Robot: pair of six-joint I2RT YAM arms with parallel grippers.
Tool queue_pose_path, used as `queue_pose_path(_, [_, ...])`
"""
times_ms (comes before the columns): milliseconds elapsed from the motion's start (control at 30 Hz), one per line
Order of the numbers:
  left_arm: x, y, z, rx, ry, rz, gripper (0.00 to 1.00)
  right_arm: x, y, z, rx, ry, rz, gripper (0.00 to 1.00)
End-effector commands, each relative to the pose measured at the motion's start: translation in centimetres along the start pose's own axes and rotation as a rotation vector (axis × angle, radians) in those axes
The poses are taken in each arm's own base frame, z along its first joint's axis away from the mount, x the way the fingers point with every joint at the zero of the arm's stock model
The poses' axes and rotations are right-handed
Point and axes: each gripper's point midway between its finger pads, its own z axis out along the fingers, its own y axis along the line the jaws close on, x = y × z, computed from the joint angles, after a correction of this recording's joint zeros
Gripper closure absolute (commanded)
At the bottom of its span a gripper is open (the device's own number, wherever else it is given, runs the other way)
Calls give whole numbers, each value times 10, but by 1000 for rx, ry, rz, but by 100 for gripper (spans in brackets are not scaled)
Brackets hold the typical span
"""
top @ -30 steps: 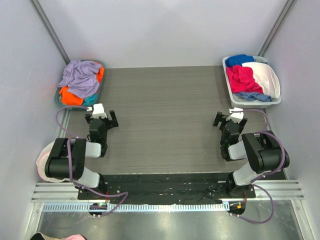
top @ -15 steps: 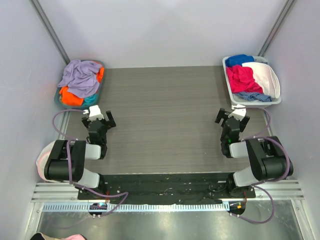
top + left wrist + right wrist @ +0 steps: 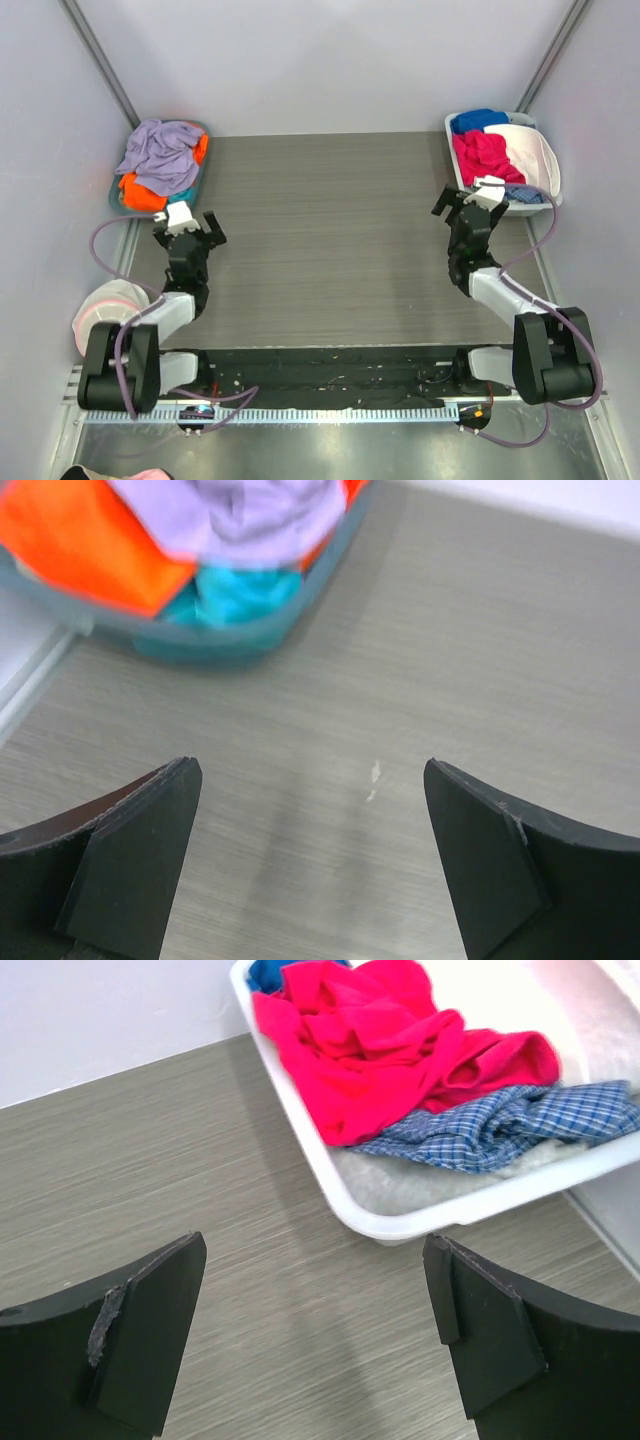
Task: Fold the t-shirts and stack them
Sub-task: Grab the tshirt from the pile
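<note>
The t-shirts lie crumpled in a teal bin (image 3: 116, 200) at the back left: a lavender one (image 3: 160, 150) on top, an orange one (image 3: 140, 192) and a teal one (image 3: 181, 201) under it. The left wrist view shows the lavender (image 3: 250, 510), orange (image 3: 90, 540) and teal (image 3: 235, 592) cloth just beyond the fingers. My left gripper (image 3: 184, 224) hangs open over bare table just in front of that bin, and in its own view the left gripper (image 3: 310, 780) holds nothing. My right gripper (image 3: 471, 200) is open and empty beside the white bin; the right gripper (image 3: 315, 1255) is over bare table.
A white bin (image 3: 458, 170) at the back right holds red cloth (image 3: 380, 1050), a blue plaid piece (image 3: 500, 1125) and white fabric. A round white pouch with a pink rim (image 3: 100, 305) sits by the left arm's base. Grey walls close in both sides.
Both arms have reached forward. The left gripper moved back and left toward the teal bin; the right gripper moved back and right up to the white bin. Both stayed open.
</note>
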Motion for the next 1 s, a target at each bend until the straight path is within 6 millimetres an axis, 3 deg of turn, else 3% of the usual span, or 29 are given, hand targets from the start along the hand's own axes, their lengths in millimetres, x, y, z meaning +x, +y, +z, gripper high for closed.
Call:
queue_pose_path(0, [-48,-4,-5,-32,1,-121,0,-14,25,6,-67,76,57,0])
queue_pose_path(33, [-54,-7,-6,-31,22,-130,0,-5,31,4,-97,132,44,1])
queue_pose_path(67, [-60,-10,-6,-26,30,-155,0,-15,38,7,-118,133,51,0])
queue_pose_path(133, [-79,-17,-7,-5,56,-148,0,-4,45,6,-144,208,24,0])
queue_pose_path(200, [-94,-20,-8,-6,60,-167,0,-14,53,8,-163,215,22,1])
queue_pose_path(267, [-114,-28,-9,17,66,-185,1,-16,56,5,-176,225,24,0])
queue_pose_path(300, [-137,-34,-7,34,40,-202,0,-18,57,2,-177,227,48,0])
queue_pose_path(367, [-130,-35,0,10,127,-172,0,-24,56,-2,-169,234,75,0])
queue_pose_path(400, [-156,-39,5,16,105,-164,0,-26,59,-5,-176,240,101,0])
queue_pose_path(467, [-142,-27,17,-74,204,-80,0,-32,67,-13,-208,267,115,0])
queue_pose_path(500, [-168,-27,22,-83,179,-90,0,-35,68,-16,-205,277,112,0])
queue_pose_path(567, [-156,-19,35,-92,273,-56,0,-32,82,-33,-235,347,78,0])
queue_pose_path(600, [-174,-14,40,-87,253,-74,0,-32,82,-37,-219,353,61,0])
queue_pose_path(667, [-179,-5,48,-108,264,-63,0,-33,99,-57,-264,375,25,0])
queue_pose_path(733, [-191,2,58,-137,251,-49,0,-31,102,-71,-266,394,-4,0])
queue_pose_path(800, [-195,9,68,-166,248,-45,0,-36,115,-91,-320,398,13,0])
queue_pose_path(967, [-188,21,86,-198,263,-54,0,-36,121,-128,-386,417,21,0])
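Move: The lavender t-shirt on the left basket's pile lies about 17 cm ahead of the left hand and 5 cm to its left, roughly level with it in height. From the same hand, the orange cloth is some 8 cm ahead and 10 cm left, the teal cloth about 7 cm straight ahead and slightly below. From the right hand, the lavender t-shirt is around 70 cm left and 14 cm ahead, while the red t-shirt is about 13 cm ahead and 4 cm right, both about 5 cm lower. Upward first, the empty left hand climbs about 18 cm, then reaches roughly 10 cm forward and swings 5 cm left towards the lavender t-shirt, fingers tipping down some 15 degrees and staying wide open. The right hand, also open and empty, eases slightly forward-left, then sweeps left and draws back, away from the red t-shirt, rising a little while it turns counter-clockwise and tips down. ##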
